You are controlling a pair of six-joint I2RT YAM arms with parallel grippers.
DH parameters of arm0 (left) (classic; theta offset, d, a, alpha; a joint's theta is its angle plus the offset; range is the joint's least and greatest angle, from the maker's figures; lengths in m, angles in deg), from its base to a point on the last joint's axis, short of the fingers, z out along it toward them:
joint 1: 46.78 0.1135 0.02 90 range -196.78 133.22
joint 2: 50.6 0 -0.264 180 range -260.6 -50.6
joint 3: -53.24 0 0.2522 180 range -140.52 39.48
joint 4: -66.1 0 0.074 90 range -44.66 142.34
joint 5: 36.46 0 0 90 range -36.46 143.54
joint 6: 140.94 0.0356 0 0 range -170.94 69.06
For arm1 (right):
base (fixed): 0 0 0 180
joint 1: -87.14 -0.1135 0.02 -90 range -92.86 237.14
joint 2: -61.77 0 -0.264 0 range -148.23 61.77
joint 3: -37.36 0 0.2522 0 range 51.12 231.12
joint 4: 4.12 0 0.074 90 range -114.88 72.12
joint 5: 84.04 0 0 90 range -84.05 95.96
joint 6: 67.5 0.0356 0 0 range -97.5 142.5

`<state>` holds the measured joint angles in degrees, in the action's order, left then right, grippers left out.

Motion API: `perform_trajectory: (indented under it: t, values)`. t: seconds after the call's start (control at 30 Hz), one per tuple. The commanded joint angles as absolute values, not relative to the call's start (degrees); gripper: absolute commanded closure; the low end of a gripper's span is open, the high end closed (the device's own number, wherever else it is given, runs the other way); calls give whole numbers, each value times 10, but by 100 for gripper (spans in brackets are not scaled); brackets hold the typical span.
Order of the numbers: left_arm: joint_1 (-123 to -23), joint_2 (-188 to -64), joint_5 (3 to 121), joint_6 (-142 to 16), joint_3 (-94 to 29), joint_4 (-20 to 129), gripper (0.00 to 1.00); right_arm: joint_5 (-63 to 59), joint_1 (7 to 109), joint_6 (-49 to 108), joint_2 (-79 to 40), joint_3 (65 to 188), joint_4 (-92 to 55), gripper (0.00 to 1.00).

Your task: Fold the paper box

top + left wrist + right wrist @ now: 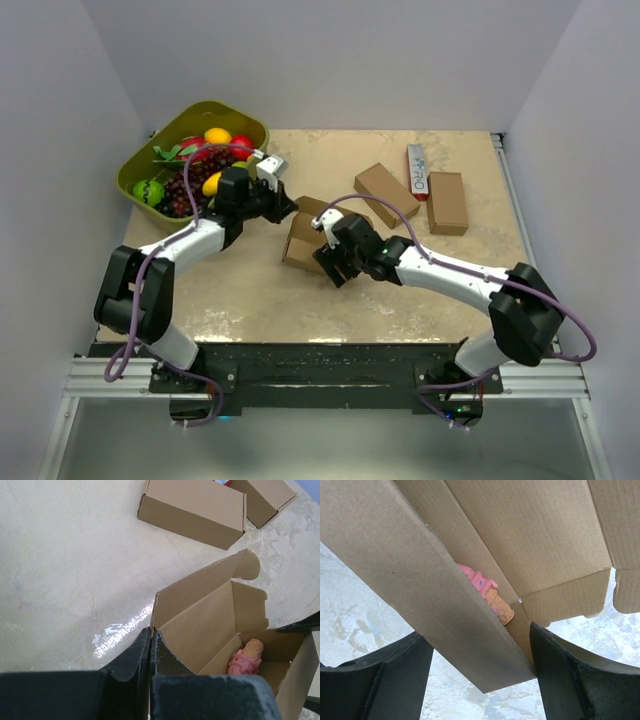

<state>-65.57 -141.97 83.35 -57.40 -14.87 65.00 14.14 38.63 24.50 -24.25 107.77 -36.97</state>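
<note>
The paper box (pixel 303 240) lies open at mid-table, its lid panel and side flaps raised. A pink ice-cream toy (pixel 245 660) lies inside it and also shows in the right wrist view (pixel 487 592). My left gripper (pixel 283 207) is at the box's far-left corner. In its wrist view the left gripper (pixel 151 632) is shut on the thin edge of the paper box (pixel 200 625) wall. My right gripper (pixel 333 262) is at the near end. There the right gripper (pixel 479 645) stands open around a corner of the paper box (pixel 420 570); the right finger touches the cardboard and the left finger is apart from it.
A green bowl (pixel 150 165) of fruit stands at the back left. Two closed brown boxes (pixel 385 193) (pixel 447 202) and a white-and-red carton (pixel 417 170) lie at the back right. White walls enclose the table on three sides.
</note>
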Motion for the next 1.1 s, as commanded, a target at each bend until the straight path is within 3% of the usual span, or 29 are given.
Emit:
perform_trajectory:
  t: [0.0, 0.33, 0.47, 0.77, 0.9, 1.07]
  values:
    - [-659, -1391, 863, -634, -126, 688, 100, 226, 367, 265, -209, 1068, -305, 23]
    - [-659, -1358, 845, -701, -84, 805, 100, 441, 262, 255, -249, 1064, -284, 23]
    - [-659, -1326, 826, -708, -26, 873, 100, 466, 244, 257, -272, 1049, -267, 21]
    - [-663, -1271, 802, -736, 141, 1063, 100, 486, 225, 272, -342, 1065, -285, 10]
    - [-666, -1265, 797, -732, 172, 1078, 100, 467, 220, 290, -344, 1078, -308, 1]
    - [-667, -1249, 794, -722, 190, 1073, 100, 418, 220, 335, -296, 1079, -346, 1]
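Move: My left hand already pinches the left edge of the raised lid; the middle of the open paper box lies about 8 cm back, 7 cm to the right and some 11 cm below. The nearer closed carton stands 3 cm ahead and 21 cm right of that hand. My right fingers straddle the box's front wall near its right corner, with the box's middle roughly 5 cm ahead, 4 cm left and 6 cm below, and the pink toy inside 4 cm ahead, 2 cm left and 6 cm below. I keep my left-hand pinch on the lid edge and draw it back towards my base about 7 cm, with an arch upward on the way, levelling the fingers by some 20 degrees. My right hand rises slightly, then sinks at the front right corner to end over 4 cm lower and 2 cm back, swinging its fingers round to point nearly straight forward and opening them fully, the front wall still between them. ##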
